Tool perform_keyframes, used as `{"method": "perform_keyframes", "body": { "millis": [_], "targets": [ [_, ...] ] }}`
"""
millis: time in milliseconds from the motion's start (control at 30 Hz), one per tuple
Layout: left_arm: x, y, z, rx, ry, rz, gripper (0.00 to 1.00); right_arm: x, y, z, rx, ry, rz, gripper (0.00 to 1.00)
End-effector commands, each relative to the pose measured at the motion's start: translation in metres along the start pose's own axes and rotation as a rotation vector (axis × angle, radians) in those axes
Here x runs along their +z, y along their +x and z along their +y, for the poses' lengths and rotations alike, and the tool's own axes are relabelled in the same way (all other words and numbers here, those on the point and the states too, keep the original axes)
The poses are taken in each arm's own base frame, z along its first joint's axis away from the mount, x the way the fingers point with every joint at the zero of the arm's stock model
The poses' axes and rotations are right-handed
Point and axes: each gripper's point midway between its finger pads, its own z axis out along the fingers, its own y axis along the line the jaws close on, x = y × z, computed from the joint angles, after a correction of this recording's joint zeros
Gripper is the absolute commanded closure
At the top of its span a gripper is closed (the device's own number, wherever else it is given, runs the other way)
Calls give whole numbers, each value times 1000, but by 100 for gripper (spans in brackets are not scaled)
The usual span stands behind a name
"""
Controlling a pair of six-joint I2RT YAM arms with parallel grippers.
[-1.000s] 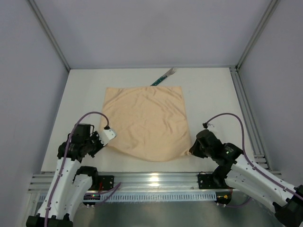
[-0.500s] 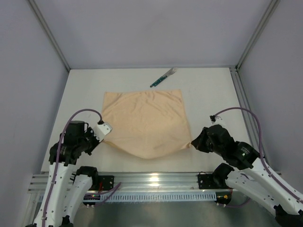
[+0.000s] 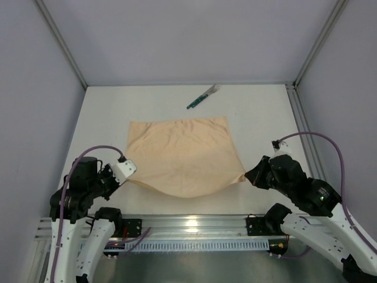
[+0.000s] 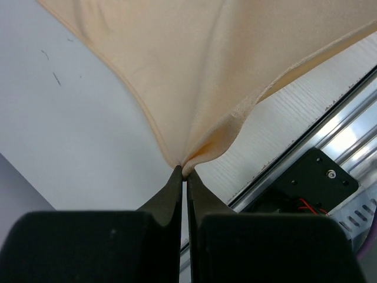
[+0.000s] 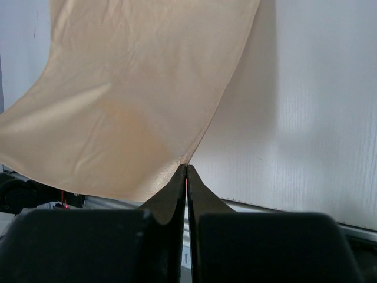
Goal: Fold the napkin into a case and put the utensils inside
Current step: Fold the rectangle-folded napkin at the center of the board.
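The peach-tan napkin (image 3: pixel 182 153) lies spread on the white table, its near edge lifted and sagging between the two arms. My left gripper (image 3: pixel 126 178) is shut on the napkin's near left corner (image 4: pixel 184 166). My right gripper (image 3: pixel 246 177) is shut on the near right corner (image 5: pixel 186 162). The utensils (image 3: pixel 202 96), dark green handles with pale ends, lie as a slim bundle on the table beyond the napkin's far edge. No folded case shows.
The white table (image 3: pixel 265 112) is bordered by grey walls and metal frame posts. An aluminium rail (image 3: pixel 188 223) runs along the near edge, with a black bracket (image 4: pixel 312 180) under the left gripper.
Both arms have risen, lifting the napkin by its near corners. Its far edge has slid away from the utensils.
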Motion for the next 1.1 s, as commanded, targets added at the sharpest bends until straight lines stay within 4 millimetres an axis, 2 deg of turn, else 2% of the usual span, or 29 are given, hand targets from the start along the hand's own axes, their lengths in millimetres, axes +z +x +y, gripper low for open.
{"method": "perform_keyframes", "body": {
  "millis": [0,67,133,200,233,300,333,400,433,500,533,567,600,633,667,700,733,767,800,833,900,933,1000,1033,1067],
  "targets": [
    [-24,21,-44,69,139,20,100,-19,11,-22,2,45,19,96],
    [-26,21,-39,53,103,24,100,-25,9,-20,-3,31,14,96],
    [-25,12,-29,13,58,2,100,-23,8,-15,-18,24,24,96],
    [-16,-3,-7,-42,-23,-34,100,-16,-3,0,-37,-20,-7,96],
    [-11,-8,3,-59,-54,-41,100,-3,-13,15,-43,-53,-33,96],
    [9,-11,25,-108,-93,-4,100,14,-28,22,-100,-34,-80,96],
    [16,-25,42,-131,-135,-37,100,34,-38,27,-129,2,-88,97],
    [35,-29,62,-177,-144,21,100,59,-59,19,-155,63,-97,97],
    [42,-40,77,-182,-178,-1,100,84,-69,21,-140,67,-89,96],
    [61,-49,93,-199,-177,15,100,109,-91,6,-75,81,-94,96],
    [68,-58,103,-200,-189,-14,100,119,-108,8,-68,80,-136,96],
    [75,-62,109,-196,-190,-17,100,142,-108,-8,-58,141,-97,96],
    [87,-58,118,-202,-204,20,100,154,-112,-10,-55,152,-82,97],
    [94,-60,126,-206,-221,23,100,163,-124,-2,-50,133,-91,96],
    [101,-66,138,-204,-252,7,100,188,-116,-12,-42,162,-30,97],
    [118,-60,142,-214,-235,48,100,199,-117,-12,-37,159,-12,96],
    [124,-63,149,-218,-234,49,100,207,-128,-7,-37,157,-23,97],
    [131,-64,155,-220,-238,52,100,227,-120,-18,-33,192,21,96],
    [138,-63,160,-220,-238,62,100,234,-132,-14,-29,191,8,96],
    [151,-57,165,-227,-233,98,100,242,-133,-17,-28,199,16,96],
    [165,-55,175,-224,-243,110,100,262,-133,-23,-26,225,45,96],
    [178,-48,176,-234,-225,139,100,267,-133,-25,-26,232,48,96],
    [189,-51,182,-235,-218,136,100,278,-133,-30,-23,243,55,96],
    [201,-44,180,-244,-196,160,100,281,-132,-30,-24,245,60,96],
    [204,-45,183,-245,-196,162,100,284,-131,-32,-27,252,66,96]
  ]
}}
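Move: The hands hold the napkin's two near corners, well above the board. From the left hand, the napkin's far left corner lies about 33 cm ahead, 3 cm to the left and 18 cm below. From the right hand, the far right corner lies some 35 cm ahead, about 1 cm left and 20 cm below. The fork and knife lie beyond the far edge, roughly 47 cm ahead and 10 cm left of the right hand, on the board. Forward and down together, after a small pull back of about 2 cm, both hands carry the held near edge over the napkin towards its far edge. The left sweeps some 23 cm out while sinking 9 and turning about 20 degrees counter-clockwise; the right goes some 27 cm and sinks 13, tipping slightly. Fingers stay shut on the corners. ##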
